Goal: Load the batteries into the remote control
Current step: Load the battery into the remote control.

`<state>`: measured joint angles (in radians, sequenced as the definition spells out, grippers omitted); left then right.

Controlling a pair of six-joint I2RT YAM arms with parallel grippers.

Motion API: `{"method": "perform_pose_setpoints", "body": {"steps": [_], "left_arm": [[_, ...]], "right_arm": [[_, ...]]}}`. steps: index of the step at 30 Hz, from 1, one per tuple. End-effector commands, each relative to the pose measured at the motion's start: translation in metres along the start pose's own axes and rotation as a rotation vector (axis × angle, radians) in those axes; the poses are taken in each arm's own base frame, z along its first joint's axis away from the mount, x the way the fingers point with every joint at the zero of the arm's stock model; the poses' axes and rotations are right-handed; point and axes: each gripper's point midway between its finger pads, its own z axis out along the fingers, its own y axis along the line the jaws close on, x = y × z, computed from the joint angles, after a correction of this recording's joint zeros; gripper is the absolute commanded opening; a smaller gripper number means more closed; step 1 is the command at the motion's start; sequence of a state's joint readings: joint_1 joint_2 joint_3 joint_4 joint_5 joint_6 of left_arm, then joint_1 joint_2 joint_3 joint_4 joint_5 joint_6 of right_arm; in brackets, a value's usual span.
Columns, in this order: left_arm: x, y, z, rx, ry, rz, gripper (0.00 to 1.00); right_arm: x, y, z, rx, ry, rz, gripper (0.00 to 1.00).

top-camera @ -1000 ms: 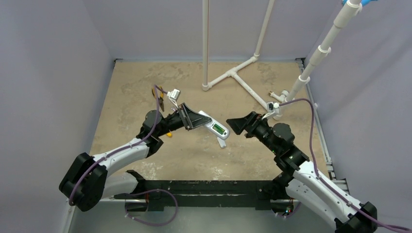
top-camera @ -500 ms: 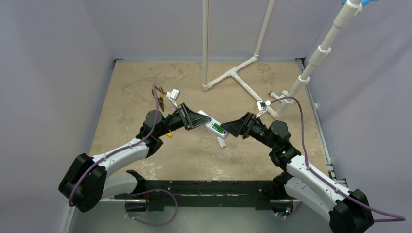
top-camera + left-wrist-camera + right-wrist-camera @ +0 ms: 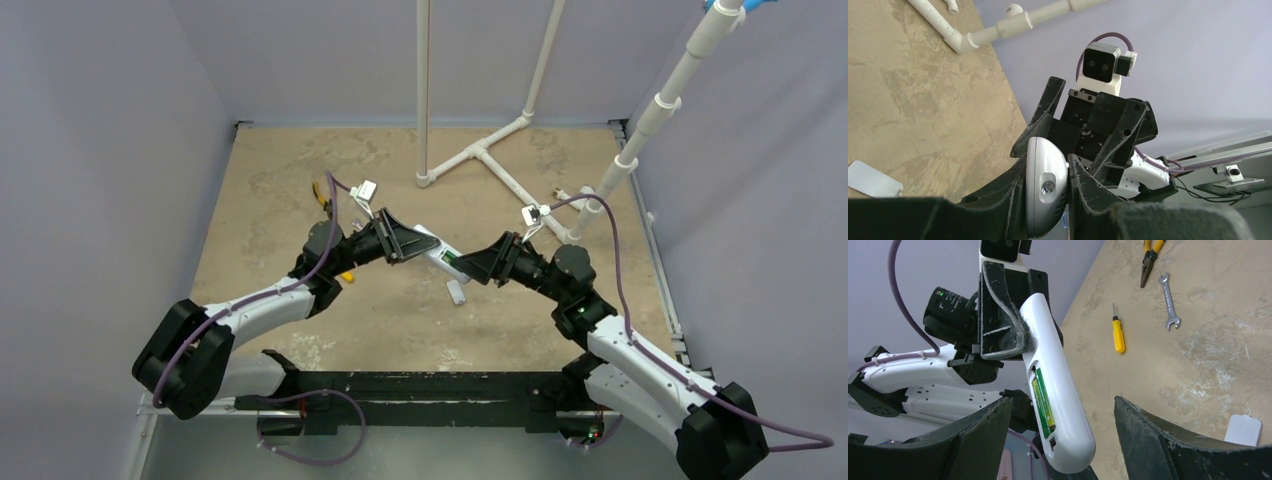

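My left gripper is shut on the white remote control and holds it above the table, its free end pointing right. In the left wrist view the remote's rounded end is pinched between both fingers. In the right wrist view the remote shows its open back compartment with the green batteries lying inside. My right gripper stands open, its two jaws flanking the remote's free end with a gap on each side. From above, the right gripper meets that end.
The white battery cover lies on the tan table below the remote. A yellow screwdriver, a silver wrench and pliers lie to the left. White pipes stand at the back.
My right gripper has moved left until its jaws flank the remote's free end, and they have narrowed a little. The left arm has shifted the remote slightly right.
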<state>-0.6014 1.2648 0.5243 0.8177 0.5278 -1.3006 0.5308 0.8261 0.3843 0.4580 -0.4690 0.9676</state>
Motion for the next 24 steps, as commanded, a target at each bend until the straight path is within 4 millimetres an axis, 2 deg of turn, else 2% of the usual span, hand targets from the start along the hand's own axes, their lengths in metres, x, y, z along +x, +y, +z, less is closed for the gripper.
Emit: {"method": "perform_pose_setpoints", "body": {"steps": [1, 15, 24], "left_arm": [[-0.015, -0.039, 0.002, 0.118, -0.031, 0.06, 0.0], [-0.012, -0.041, -0.005, 0.108, -0.041, 0.069, 0.0], [-0.008, -0.041, -0.01, 0.101, -0.037, 0.077, 0.0]], "right_arm": [[-0.012, 0.02, 0.003, -0.072, -0.021, -0.043, 0.73], [-0.011, 0.01, 0.004, -0.041, -0.032, -0.009, 0.62], [-0.011, 0.006, 0.005, -0.028, -0.048, 0.014, 0.5]]}}
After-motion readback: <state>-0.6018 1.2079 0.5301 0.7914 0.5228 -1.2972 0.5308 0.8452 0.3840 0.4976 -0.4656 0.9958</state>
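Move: The remote's open battery compartment, facing up with the green batteries in it, lies between the right hand's spread fingers, about 3 cm left and 1 cm ahead of the hand point, nearly level with it. The remote's free end is some 2 cm back from that hand. The battery cover lies on the table roughly 20 cm below it, 2 cm left and 1 cm ahead. From the left hand, gripping the remote, the compartment is about 5 cm right, 4 cm back and 1 cm lower. Upward by about 1.5 cm, and very slightly back, the left hand lifts the remote it still grips, bringing the compartment towards the right hand's upper finger. The right hand stays within half a centimetre and closes its fingers from about three quarters open to half, one above the batteries and one under the remote; the upper one seems to reach the batteries. ##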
